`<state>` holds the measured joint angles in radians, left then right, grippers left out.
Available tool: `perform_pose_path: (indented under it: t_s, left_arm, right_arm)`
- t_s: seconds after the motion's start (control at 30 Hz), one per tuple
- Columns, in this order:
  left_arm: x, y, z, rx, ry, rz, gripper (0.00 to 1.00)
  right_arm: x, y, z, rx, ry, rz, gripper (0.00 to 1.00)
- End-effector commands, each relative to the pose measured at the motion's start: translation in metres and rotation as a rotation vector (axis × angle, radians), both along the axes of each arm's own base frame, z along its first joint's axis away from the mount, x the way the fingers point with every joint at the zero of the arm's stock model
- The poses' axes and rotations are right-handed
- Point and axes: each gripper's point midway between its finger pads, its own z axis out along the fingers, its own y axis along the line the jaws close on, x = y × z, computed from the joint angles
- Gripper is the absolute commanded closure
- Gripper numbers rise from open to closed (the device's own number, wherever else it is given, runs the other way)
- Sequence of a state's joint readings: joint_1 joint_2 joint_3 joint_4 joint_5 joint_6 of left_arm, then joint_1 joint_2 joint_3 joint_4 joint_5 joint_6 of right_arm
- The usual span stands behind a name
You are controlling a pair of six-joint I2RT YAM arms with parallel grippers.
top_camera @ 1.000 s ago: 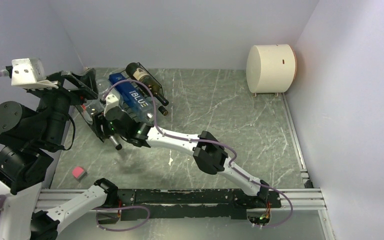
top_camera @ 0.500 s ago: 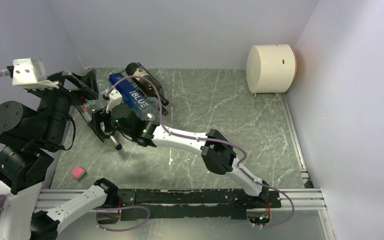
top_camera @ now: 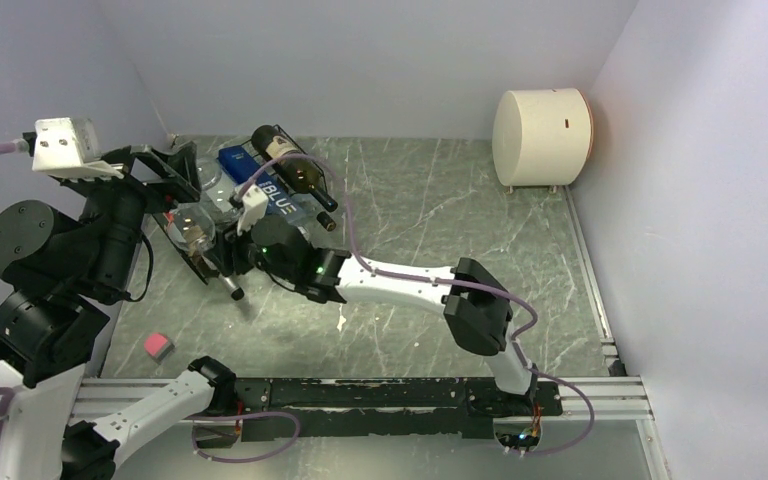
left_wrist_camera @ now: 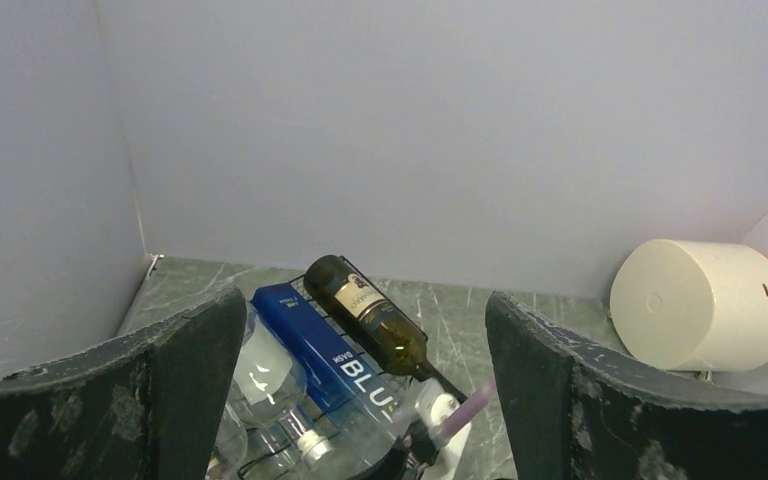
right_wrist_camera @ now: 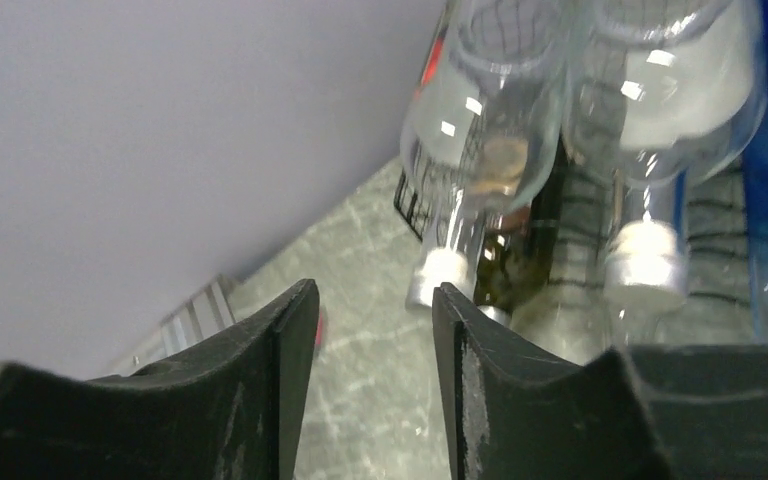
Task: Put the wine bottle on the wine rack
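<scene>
The black wire wine rack (top_camera: pixel 203 262) stands at the far left of the table. A dark green wine bottle (top_camera: pixel 295 170) with a cream label lies on its top tier at the right end, neck toward me; the left wrist view shows the same wine bottle (left_wrist_camera: pixel 370 315). Beside it lie a blue bottle (top_camera: pixel 265 192) and clear bottles (top_camera: pixel 193 226). My right gripper (top_camera: pixel 225 248) hangs just in front of the rack, its jaws a little apart with only floor between them (right_wrist_camera: pixel 372 300). My left gripper (top_camera: pixel 165 165) is raised above the rack's left end, wide open and empty (left_wrist_camera: pixel 360 300).
Two clear bottles (right_wrist_camera: pixel 480 110) with silver caps point at the right wrist camera from the rack (right_wrist_camera: pixel 415 205). A pink cube (top_camera: pixel 158 346) lies on the floor near the left arm's base. A white cylinder (top_camera: pixel 540 137) stands at the back right. Walls close in on the left, back and right.
My right arm's elbow swung right and its wrist drew back from the rack, uncovering a clear bottle. Its jaws stand closer together than before. The left arm barely moved.
</scene>
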<state>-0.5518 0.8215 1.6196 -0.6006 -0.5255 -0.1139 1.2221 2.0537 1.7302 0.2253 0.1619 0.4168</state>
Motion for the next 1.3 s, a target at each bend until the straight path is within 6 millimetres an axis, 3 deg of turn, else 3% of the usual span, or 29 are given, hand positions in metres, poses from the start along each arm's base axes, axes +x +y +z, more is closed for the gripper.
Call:
perform_pose_path:
  t_s: [0.0,0.17,0.37,0.53,1.03,1.27]
  left_arm:
    - [0.000,-0.003,-0.011,0.007,0.030,-0.015,0.06]
    - [0.000,-0.004,-0.014,0.003,0.037,-0.020,0.06]
    - [-0.001,-0.003,-0.015,-0.001,0.039,-0.021,0.06]
    - [0.000,-0.005,-0.014,-0.001,0.037,-0.025,0.06]
    - [0.000,-0.004,-0.013,0.002,0.037,-0.023,0.06]
    - [-0.002,-0.003,-0.013,-0.001,0.041,-0.021,0.06]
  right_arm:
    - [-0.025,-0.003,-0.020,-0.079,0.000,0.079,0.55]
    - [-0.031,0.002,-0.043,-0.127,0.034,0.111,0.59]
    - [-0.021,0.008,-0.059,-0.171,0.035,0.077,0.71]
    - [-0.013,0.013,-0.074,-0.196,0.034,0.045,0.72]
    - [0.026,0.033,-0.079,-0.208,0.002,-0.055,0.73]
    - [0.015,0.020,-0.066,-0.202,0.016,-0.024,0.67]
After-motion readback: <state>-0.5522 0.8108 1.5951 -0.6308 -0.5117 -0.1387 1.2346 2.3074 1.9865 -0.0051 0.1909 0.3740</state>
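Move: The silver cap of the nearest clear bottle, lying on the rack, is about 3 cm ahead, 5 cm left and 6 cm below the right hand. The second clear bottle's cap stands roughly 11 cm ahead and 1 cm right, also 6 cm down; the dark bottle's neck is about 1 cm ahead, 4 cm left and 16 cm below. From the left hand the nearest cap lies some 5 cm ahead, 7 cm left and 32 cm down. Bring the right gripper down about 9 cm to the nearest clear bottle's cap, first drawing back some 3 cm as it sinks, then working forward again and about 3 cm left. Tip the fingers down by nearly 15 degrees and narrow them to about half their gap, stopping with the tips close by the cap; a touch can't be made out. ##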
